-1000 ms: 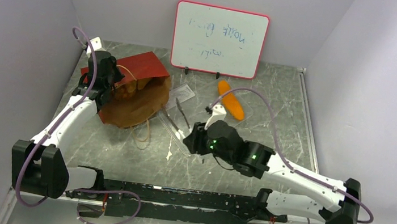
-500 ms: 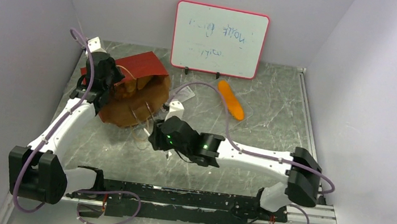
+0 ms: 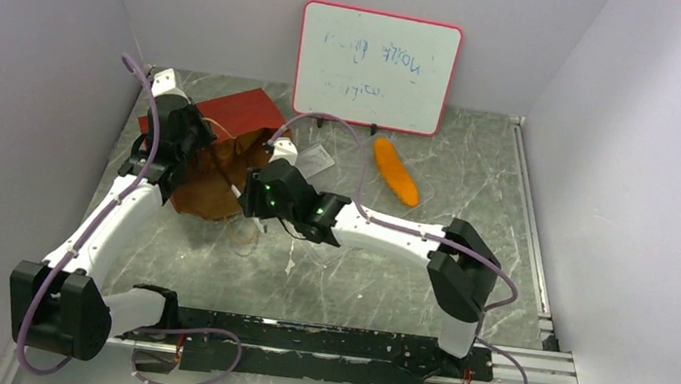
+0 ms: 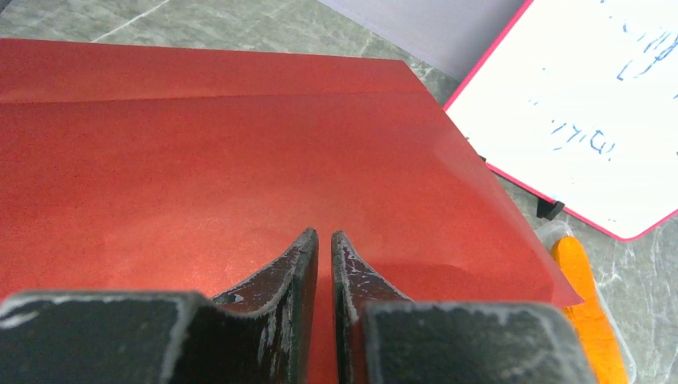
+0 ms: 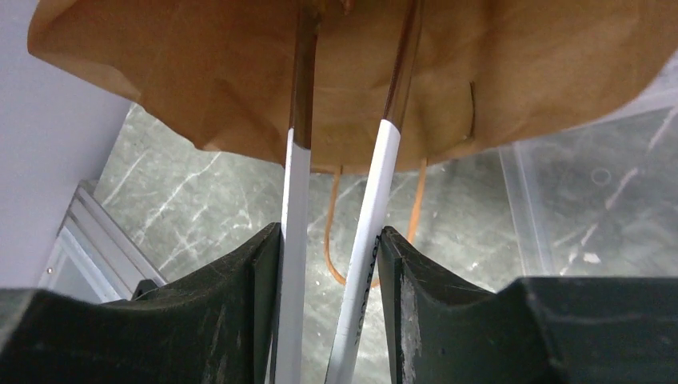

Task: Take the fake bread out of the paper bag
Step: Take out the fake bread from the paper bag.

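The paper bag (image 3: 241,111), red outside and brown inside, lies on its side at the back left with its mouth facing the front right. My left gripper (image 3: 185,134) is at its upper rear edge, its jaws (image 4: 324,236) pinched on the red paper (image 4: 240,144). My right gripper (image 3: 255,197) holds a pair of white tongs (image 5: 376,200). Their brown tips reach into the bag's kraft mouth (image 5: 520,72). An orange baguette (image 3: 395,171) lies on the table right of the bag. I cannot make out any bread inside the bag.
A whiteboard (image 3: 376,67) stands against the back wall. A clear plastic tray (image 5: 592,184) lies just right of the bag's mouth. The bag's orange loop handle (image 3: 242,231) trails on the table in front. Grey walls close in both sides.
My right arm has swung left from the middle of the table, carrying the tongs to the bag's mouth and into it. The left gripper and bag shifted only slightly.
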Controlling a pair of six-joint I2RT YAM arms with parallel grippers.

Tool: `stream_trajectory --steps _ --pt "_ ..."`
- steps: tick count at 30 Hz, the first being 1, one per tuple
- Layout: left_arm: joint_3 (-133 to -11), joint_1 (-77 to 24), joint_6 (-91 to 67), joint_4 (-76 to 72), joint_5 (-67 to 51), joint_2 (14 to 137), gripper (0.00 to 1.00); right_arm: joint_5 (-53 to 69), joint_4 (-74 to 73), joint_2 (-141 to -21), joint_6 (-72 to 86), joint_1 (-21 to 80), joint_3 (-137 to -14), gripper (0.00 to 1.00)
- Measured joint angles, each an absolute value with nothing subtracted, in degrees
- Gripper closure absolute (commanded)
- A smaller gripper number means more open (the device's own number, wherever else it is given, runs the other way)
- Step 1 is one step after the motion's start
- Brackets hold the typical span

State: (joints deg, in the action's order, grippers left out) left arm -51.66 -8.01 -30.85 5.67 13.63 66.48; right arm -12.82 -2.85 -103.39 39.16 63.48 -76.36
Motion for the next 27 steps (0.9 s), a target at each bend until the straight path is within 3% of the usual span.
stream_trajectory --steps 27 --pt "-50.81 -8.43 -30.85 5.85 12.36 65.76 0.93 -6.63 -0.91 -117.40 40.27 57.58 -89.45 0.54"
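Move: The fake bread still in the paper bag lies roughly 14 cm ahead of the right hand, 9 cm to its left and 10 cm lower, beyond the tongs it holds. The bag's loose handle loop is about 8 cm back and 1 cm left, the flat packet some 11 cm ahead and 13 cm right, both about 15 cm lower. From the left hand the bread is about 17 cm below, 1 cm ahead and 2 cm right. Still gripping the tongs by their white handles, with the gap between the prongs unchanged, the right hand pushes them deeper through the bag's mouth towards the bread: about 6 cm forward and half as much left, dipping a couple of centimetres on the way. The left hand keeps its pinch on the bag's upper rim, holding the mouth open. ##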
